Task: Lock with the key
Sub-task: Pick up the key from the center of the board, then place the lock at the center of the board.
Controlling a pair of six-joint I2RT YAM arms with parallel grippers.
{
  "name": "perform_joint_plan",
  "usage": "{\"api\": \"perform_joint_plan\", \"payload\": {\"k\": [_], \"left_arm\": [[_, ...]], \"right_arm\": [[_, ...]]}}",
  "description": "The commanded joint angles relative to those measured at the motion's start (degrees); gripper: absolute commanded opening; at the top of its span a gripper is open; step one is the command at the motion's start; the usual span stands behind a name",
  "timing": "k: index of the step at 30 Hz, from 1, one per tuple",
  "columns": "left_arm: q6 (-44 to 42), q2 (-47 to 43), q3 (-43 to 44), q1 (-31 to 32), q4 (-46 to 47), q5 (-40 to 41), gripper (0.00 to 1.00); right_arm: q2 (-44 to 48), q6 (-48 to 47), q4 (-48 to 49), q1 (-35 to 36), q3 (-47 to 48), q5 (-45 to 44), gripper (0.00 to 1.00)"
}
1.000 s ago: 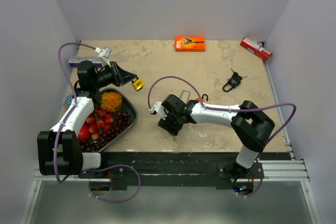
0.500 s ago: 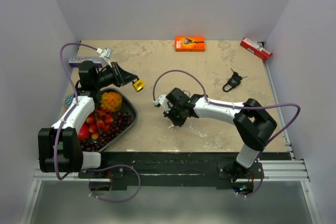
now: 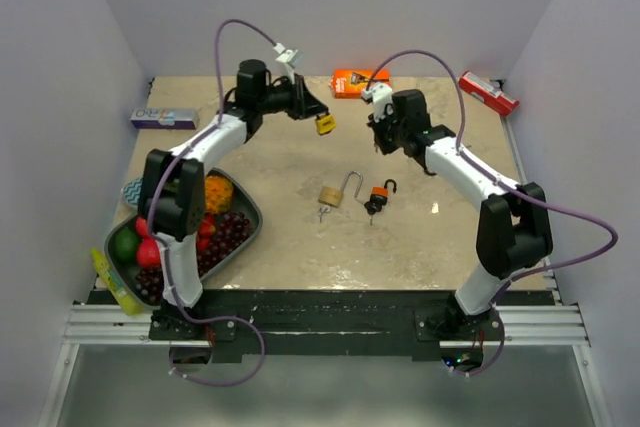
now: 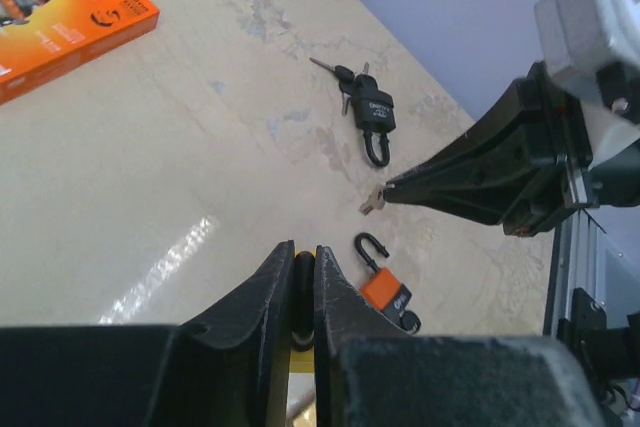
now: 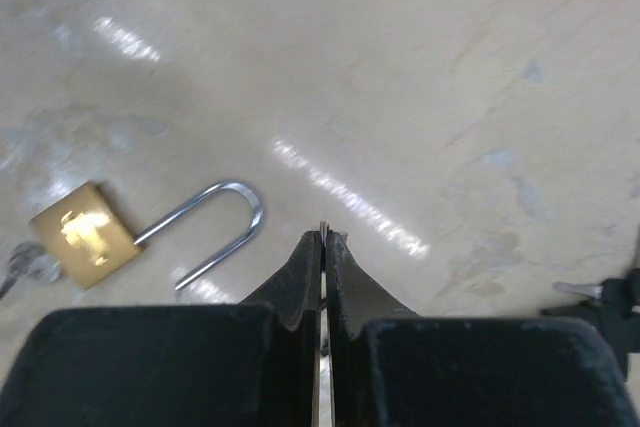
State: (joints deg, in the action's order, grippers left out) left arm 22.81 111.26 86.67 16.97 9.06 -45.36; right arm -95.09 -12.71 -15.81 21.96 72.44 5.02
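My left gripper (image 3: 316, 117) is shut on a small yellow padlock (image 3: 325, 126), held above the far middle of the table. In the left wrist view the fingers (image 4: 270, 282) pinch its black shackle (image 4: 303, 292). My right gripper (image 3: 382, 143) faces it from the right and is shut on a thin metal key (image 5: 322, 239), whose tip shows in the left wrist view (image 4: 372, 202). A brass padlock (image 3: 332, 195) with an open shackle lies mid-table, also in the right wrist view (image 5: 85, 234). An orange padlock (image 3: 378, 193) lies open beside it.
A black padlock with keys (image 4: 370, 107) lies to the right, hidden under the right arm in the top view. An orange box (image 3: 350, 82), a red pack (image 3: 487, 93) and a blue-white box (image 3: 163, 117) line the far edge. A fruit tray (image 3: 245, 232) stands front left.
Both arms swung from near mid-table to the far middle. The left carried the yellow padlock right; the right lifted off, uncovering the brass and orange padlocks.
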Motion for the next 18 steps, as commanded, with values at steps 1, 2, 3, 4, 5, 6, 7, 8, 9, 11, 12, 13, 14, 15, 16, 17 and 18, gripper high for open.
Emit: {"api": "perform_joint_plan", "payload": {"k": [1,2,3,4,5,6,7,8,9,11,12,13,14,15,16,17,18], "left_arm": [[0.8,10.7,11.1,4.1,6.4,1.9,0.00],[2.9,12.8,12.8,4.4,7.4,2.1,0.00],[4.0,15.0,16.5,4.6,7.9,2.1,0.00],[5.0,19.1,18.5,4.6,8.7,2.1,0.00],[7.0,21.0,20.4,4.6,9.1,1.8,0.00],[7.5,22.8,23.6,4.6,9.2,1.6,0.00],[7.8,25.4,24.8,4.7,9.7,1.3,0.00],[7.9,26.4,25.6,4.7,10.0,0.7,0.00],[7.8,27.2,26.4,4.7,10.1,0.6,0.00],[6.3,29.0,27.2,4.7,8.6,-0.4,0.00],[5.6,29.5,28.3,4.6,7.4,-0.9,0.00],[5.0,30.2,28.5,4.5,5.6,-1.1,0.00],[4.4,30.4,28.4,4.1,5.0,-1.9,0.00],[4.4,30.6,28.2,3.9,4.6,-2.5,0.00],[4.4,30.7,27.9,3.5,4.1,-3.1,0.00],[4.6,30.6,26.6,2.7,3.9,-4.1,0.00],[4.8,30.3,25.7,2.2,3.9,-4.6,0.00]], "right_arm": [[-5.9,-2.1,7.2,-6.2,5.8,0.1,0.00],[-6.9,-2.1,8.9,-6.7,7.3,0.5,0.00],[-8.2,-2.4,9.6,-7.2,8.3,1.0,0.00],[-9.6,-2.8,9.9,-7.6,9.5,1.4,0.00],[-11.9,-2.8,11.0,-7.7,11.4,1.7,0.00],[-13.2,-2.8,11.4,-7.7,12.4,3.4,0.00],[-14.3,-2.2,11.6,-7.7,13.4,4.4,0.00],[-16.6,-1.6,12.2,-7.6,15.3,4.6,0.00],[-17.8,-1.2,12.2,-7.5,16.3,6.5,0.00],[-19.9,0.9,13.5,-7.5,18.9,7.6,0.00],[-22.0,2.1,13.7,-7.5,19.7,8.1,0.00],[-23.0,2.6,14.1,-7.3,20.6,8.9,0.00],[-23.9,3.2,14.3,-7.3,22.4,9.3,0.00],[-25.7,4.0,14.3,-6.9,23.3,9.7,0.00],[-26.4,4.3,14.3,-6.4,24.1,10.6,0.00],[-27.0,4.5,14.3,-6.1,25.3,11.0,0.00],[-27.9,5.1,14.3,-5.7,25.6,11.2,0.00]]}}
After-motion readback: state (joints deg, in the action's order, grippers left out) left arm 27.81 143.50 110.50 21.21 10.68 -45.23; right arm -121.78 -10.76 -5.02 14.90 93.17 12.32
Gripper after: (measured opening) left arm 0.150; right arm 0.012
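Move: The yellow padlock in the left fingers is roughly 13 cm left of the right hand, level fore and aft and some 7 cm above it. The key in the right fingers is about 13 cm right, 2 cm ahead and 8 cm below the left hand. From the right hand, on the table 13-14 cm below, the orange padlock is 8 cm back and 2 cm right, the brass padlock 8 cm back and 11 cm left, the orange box 26 cm ahead, 1 cm left. Lower the left gripper about 14 cm while carrying the yellow padlock right and forward towards the key, its fingers tipping slightly farther down. Meanwhile send the right gripper some 13 cm forward with the key, swinging out to the right and then back left as it sinks about 5 cm. Keep both grips shut, without letting key and padlock touch yet. ##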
